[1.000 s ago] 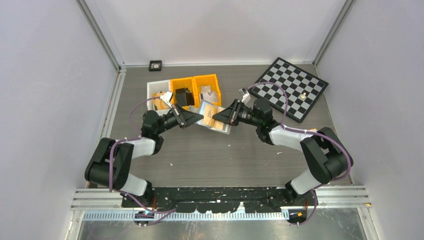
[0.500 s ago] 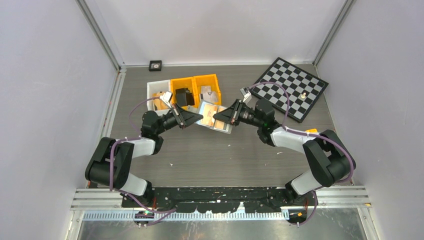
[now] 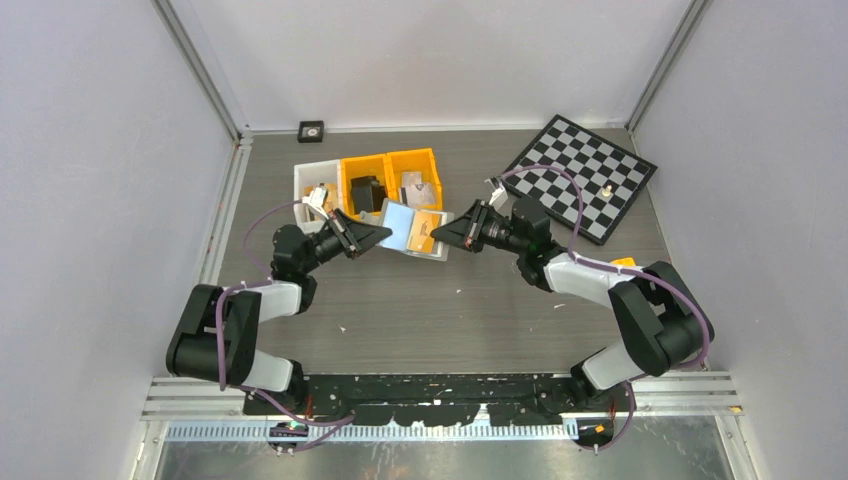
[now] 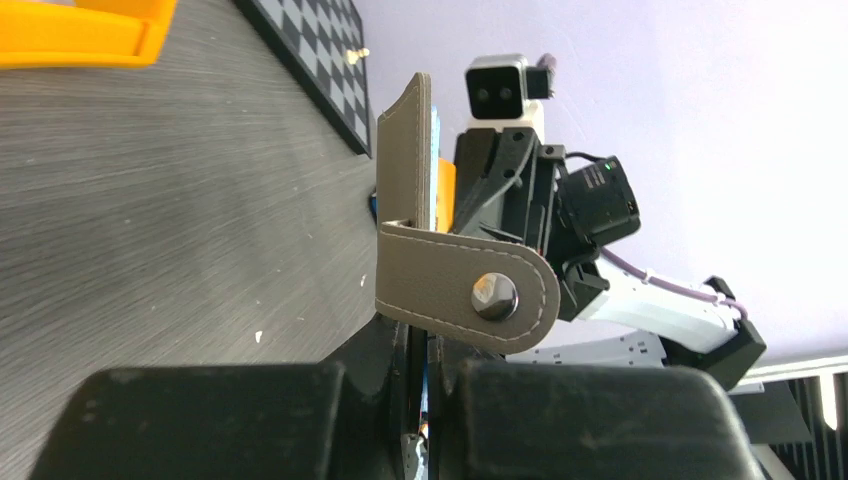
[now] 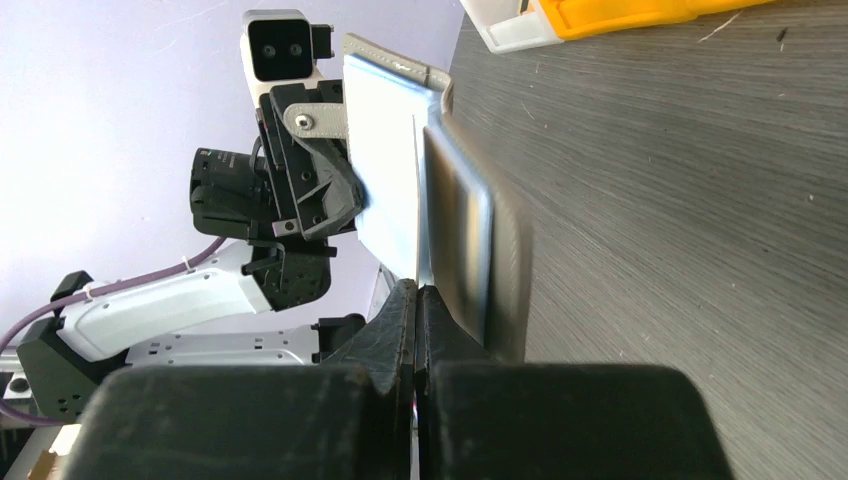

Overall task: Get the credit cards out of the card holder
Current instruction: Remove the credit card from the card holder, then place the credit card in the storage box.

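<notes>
The card holder [image 3: 392, 210] is a grey stitched case with a snap strap [image 4: 465, 290]. It hangs above the table between the two arms, and my left gripper [image 3: 383, 236] is shut on its near end. It is open, with a pale blue panel by the left gripper and an orange card by the right one. My right gripper [image 3: 443, 237] is shut on a thin card edge [image 5: 415, 200], with the orange card right at its tips. In the right wrist view the pale blue panel [image 5: 385, 170] faces me, and a blurred tan panel [image 5: 460, 230] sits beside the fingers.
Two orange bins [image 3: 428, 160] and a white bin [image 3: 303, 180] holding small parts stand just behind the card holder. A chessboard [image 3: 585, 180] with one small piece [image 3: 607, 188] lies at the back right. A small black square [image 3: 311, 130] sits by the back wall.
My right gripper has shut on the card edge. The left arm has drawn back to the left with the card holder, and more of the cards now shows.
</notes>
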Robot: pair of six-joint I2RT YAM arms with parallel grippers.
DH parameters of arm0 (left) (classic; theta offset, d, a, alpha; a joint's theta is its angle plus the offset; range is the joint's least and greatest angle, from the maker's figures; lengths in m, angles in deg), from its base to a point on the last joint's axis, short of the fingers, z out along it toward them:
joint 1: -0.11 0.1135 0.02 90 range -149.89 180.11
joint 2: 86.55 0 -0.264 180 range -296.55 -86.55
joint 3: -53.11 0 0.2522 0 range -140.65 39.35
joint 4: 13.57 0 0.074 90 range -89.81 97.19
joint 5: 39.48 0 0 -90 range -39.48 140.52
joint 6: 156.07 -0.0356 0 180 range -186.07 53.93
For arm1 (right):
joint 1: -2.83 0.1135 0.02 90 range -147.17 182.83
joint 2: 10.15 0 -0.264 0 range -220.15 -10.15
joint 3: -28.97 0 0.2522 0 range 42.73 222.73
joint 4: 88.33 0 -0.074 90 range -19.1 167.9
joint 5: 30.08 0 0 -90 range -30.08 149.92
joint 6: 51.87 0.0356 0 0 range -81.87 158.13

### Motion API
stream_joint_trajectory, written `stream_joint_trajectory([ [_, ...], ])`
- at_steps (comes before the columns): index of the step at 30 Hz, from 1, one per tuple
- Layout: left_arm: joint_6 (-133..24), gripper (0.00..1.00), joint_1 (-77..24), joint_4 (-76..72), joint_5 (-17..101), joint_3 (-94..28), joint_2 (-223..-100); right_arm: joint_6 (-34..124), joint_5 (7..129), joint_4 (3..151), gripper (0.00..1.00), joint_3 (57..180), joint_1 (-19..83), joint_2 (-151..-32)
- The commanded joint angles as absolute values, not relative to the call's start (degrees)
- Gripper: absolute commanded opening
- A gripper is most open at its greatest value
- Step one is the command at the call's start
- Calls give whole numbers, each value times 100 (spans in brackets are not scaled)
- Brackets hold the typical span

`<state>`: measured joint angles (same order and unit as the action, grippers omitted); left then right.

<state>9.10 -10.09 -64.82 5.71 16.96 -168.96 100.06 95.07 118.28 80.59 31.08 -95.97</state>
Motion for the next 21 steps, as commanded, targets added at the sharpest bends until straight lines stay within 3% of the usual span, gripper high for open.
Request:
stream_joint_trajectory([
  [1,271,0,-778,-5677,727,1698,-16294,9618,9341,11514,1,8190,3086,-9092],
  [12,-1955,0,-728,-1302,2340,1206,-14531,8737,8793,9832,0,8924,3143,-8583],
  [21,-2607,0,-730,-14,3508,988,-13867,8373,8387,8935,0,10542,3663,-9786],
])
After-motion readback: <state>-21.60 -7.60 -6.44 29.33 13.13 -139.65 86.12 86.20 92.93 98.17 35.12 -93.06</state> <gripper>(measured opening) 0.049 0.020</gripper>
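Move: The gold card is already pinched in the right fingers, its middle some 2 cm left of them and 1 cm ahead, just over the open card holder, whose middle is about 4 cm left, 1 cm ahead and 1 cm below. The right yellow bin stands roughly 23 cm ahead, 4 cm left and 15 cm below. From the left hand, which grips the holder's left end, the card lies about 7 cm right and 1 cm above, level fore and aft. Part the two hands: keep the left fingers shut on the card holder and carry it about 8 cm left, sinking as it goes, while rolling its left side up some 30 degrees and turning it counter-clockwise. Keep the gold card pinched in the right gripper and lift it about 5 cm off the holder, easing slightly right first, then swinging forward and back left. ##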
